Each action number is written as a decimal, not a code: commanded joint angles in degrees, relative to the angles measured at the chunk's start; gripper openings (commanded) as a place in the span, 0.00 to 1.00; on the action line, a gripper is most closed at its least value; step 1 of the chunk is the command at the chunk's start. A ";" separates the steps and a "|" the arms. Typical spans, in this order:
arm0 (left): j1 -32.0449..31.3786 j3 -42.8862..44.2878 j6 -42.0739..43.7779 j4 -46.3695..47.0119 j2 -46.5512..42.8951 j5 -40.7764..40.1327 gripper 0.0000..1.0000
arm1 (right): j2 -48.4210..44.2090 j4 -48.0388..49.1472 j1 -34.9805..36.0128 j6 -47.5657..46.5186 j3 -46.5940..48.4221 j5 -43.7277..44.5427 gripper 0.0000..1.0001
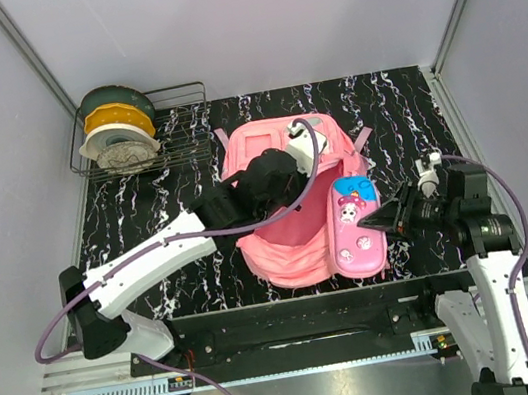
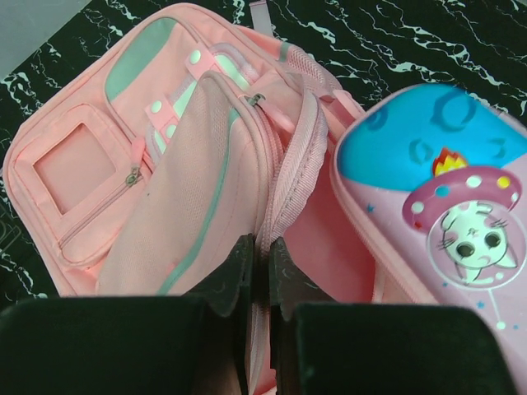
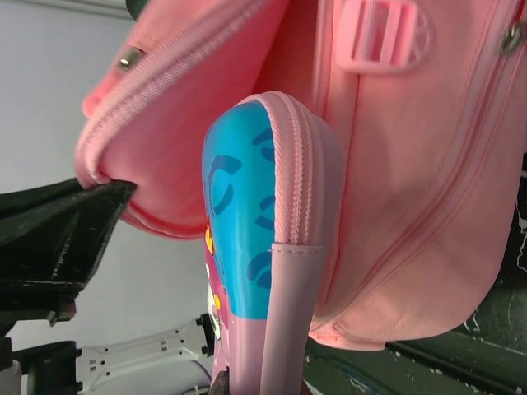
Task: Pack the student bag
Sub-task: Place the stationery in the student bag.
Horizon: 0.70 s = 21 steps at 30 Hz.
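The pink student bag (image 1: 287, 244) lies flat in the middle of the black marbled table, its mint patch (image 2: 136, 70) facing up. My left gripper (image 1: 294, 180) is shut on the zip edge (image 2: 284, 185) of the bag's main opening and holds it lifted; its fingertips (image 2: 240, 262) pinch the tape. My right gripper (image 1: 387, 219) is shut on the pink-purple cartoon pencil case (image 1: 357, 225), which is held face up along the bag's right side. The case's blue end (image 3: 243, 206) is at the mouth of the opening, next to the bag's pink wall (image 3: 412, 189). My right fingers pinch the case's right edge.
A wire rack (image 1: 185, 119) with several plates and bowls stands at the back left corner. Grey walls close in the table on three sides. A metal rail (image 1: 298, 339) runs along the near edge between the arm bases.
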 commanded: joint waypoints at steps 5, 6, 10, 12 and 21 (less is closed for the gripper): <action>0.03 6.01 -2.80 8.15 -0.45 1.39 0.00 | 3.66 10.82 5.65 5.13 -4.24 -0.95 0.00; -0.31 6.10 -2.88 8.23 -0.36 1.56 0.00 | 4.45 15.45 5.65 7.58 -4.95 -1.04 0.00; -1.11 6.45 -1.57 8.50 -0.01 4.54 0.00 | 11.38 19.37 11.88 8.75 -3.92 4.73 0.00; -1.63 6.89 -0.87 8.32 -0.01 5.08 0.00 | 12.28 22.32 13.72 12.75 -3.20 9.40 0.00; -2.60 7.77 -2.80 7.62 0.17 8.59 0.00 | 19.57 34.12 21.64 23.86 -3.65 28.30 0.00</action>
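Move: To the left of the right hand, which already grips the pencil case, the bag's open mouth centres some 14 cm across, about 3 cm ahead and 9 cm below. The lifted flap edge pinched by the left hand is about 10 cm ahead, 8 cm left and 3 cm above; the bag's side strap is roughly 15 cm straight ahead and 12 cm below. From the left hand, the mouth lies about 8 cm back, 6 cm left and 11 cm down. Lowering the pencil case towards the bag, the right hand first goes down and left, then also swings forward, ending about 6.5 cm farther out, 5 cm lower and 4 cm left, its fingers tipping down some 10 degrees. It keeps its grip while feeding the blue end in under the flap; the left hand keeps pinching the flap edge and draws it about 3 cm right and back. ##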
